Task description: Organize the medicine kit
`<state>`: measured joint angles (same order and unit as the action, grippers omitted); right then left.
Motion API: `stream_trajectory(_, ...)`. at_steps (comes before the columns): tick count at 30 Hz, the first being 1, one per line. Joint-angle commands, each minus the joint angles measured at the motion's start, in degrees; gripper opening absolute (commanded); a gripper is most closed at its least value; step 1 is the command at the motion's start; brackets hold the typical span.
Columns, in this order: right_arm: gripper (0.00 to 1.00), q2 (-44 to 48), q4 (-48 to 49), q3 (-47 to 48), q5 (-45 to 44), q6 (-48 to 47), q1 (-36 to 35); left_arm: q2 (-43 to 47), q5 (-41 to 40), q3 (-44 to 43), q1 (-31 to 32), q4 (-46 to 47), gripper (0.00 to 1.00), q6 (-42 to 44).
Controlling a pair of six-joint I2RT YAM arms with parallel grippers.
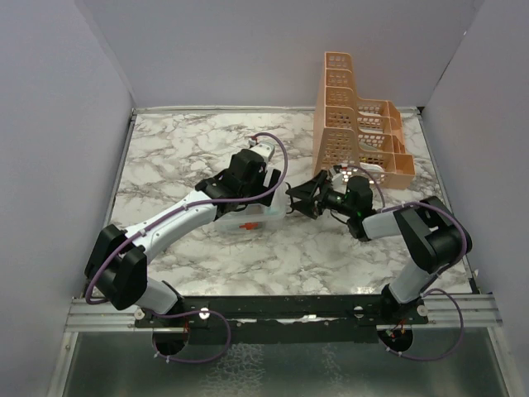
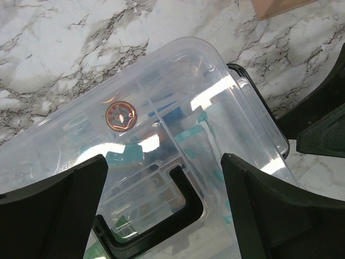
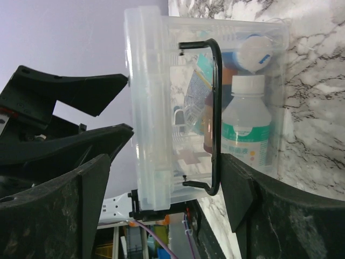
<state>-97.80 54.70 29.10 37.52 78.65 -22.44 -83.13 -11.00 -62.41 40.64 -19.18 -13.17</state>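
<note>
The medicine kit is a clear plastic box [image 1: 246, 222] with its lid on, lying mid-table. In the left wrist view I see its lid [image 2: 178, 91] from above, with a round orange sticker [image 2: 121, 116] and a black handle [image 2: 183, 210]. My left gripper [image 2: 164, 172] is open just above the lid, one finger on either side of the handle. My right gripper [image 3: 167, 178] is open at the box's right end [image 3: 188, 97], facing a black wire latch [image 3: 215, 108]. A white-capped bottle with a green label [image 3: 245, 124] and other medicines show inside.
An orange perforated organizer rack [image 1: 355, 124] stands at the back right, just behind the right arm. The two grippers are close together over the box [image 1: 281, 198]. Grey walls enclose the marble table on three sides.
</note>
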Motion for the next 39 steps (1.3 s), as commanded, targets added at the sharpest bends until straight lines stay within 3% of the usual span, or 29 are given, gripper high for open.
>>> stream_trajectory(1,0.79,5.57,-5.97,2.62,0.71,-5.80,-0.64,-1.86,0.99,4.32,0.18,-9.08,0.89,-1.80)
stream_trajectory(13,0.65,12.77,-23.93,7.82,-2.41,-18.04,-2.97,-2.82,2.81,5.95,-0.41,-7.95,0.81,-6.17)
stream_trajectory(23,0.57,11.94,-31.96,12.67,-5.01,-23.95,-5.10,-1.54,3.81,7.97,-0.41,-6.75,0.74,-7.10)
stream_trajectory(28,0.41,11.04,-42.44,17.62,-11.53,-29.39,-7.36,-2.28,4.47,9.08,-0.39,-6.34,0.69,-7.67)
stream_trajectory(32,0.40,11.82,-49.47,19.99,-18.32,-32.37,-9.65,-2.47,4.81,9.62,-0.44,-5.89,0.67,-8.08)
stream_trajectory(39,0.43,12.11,-52.93,22.62,-22.41,-34.91,-12.06,-2.56,5.29,10.09,-0.42,-5.32,0.64,-8.48)
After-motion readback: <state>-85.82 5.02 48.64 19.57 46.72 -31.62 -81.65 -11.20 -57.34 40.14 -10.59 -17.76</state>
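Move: The medicine kit's black side handle is between the right hand's open fingers, near the lower one: about 2 cm farther left, 1 cm ahead and 2 cm below. Inside the kit, the green-labelled bottle stands level with that hand, some 6 cm left and 5 cm lower; the lid's top handle is about 8 cm left, level with it. From the left hand, that top handle lies roughly 3 cm back, 3 cm left and 2 cm down, the side handle about 5 cm right and 4 cm below. Upward first, about 4 cm, the right hand brings the side handle up towards the lid's rim, then sinks some 2.5 cm while edging left and tipping its fingers down about 30 degrees. Its fingers close to roughly half their starting gap around rim and handle, the lower finger against the bar. The left hand stays at the lid, seemingly resting on it, narrowing its fingers across the top handle. ##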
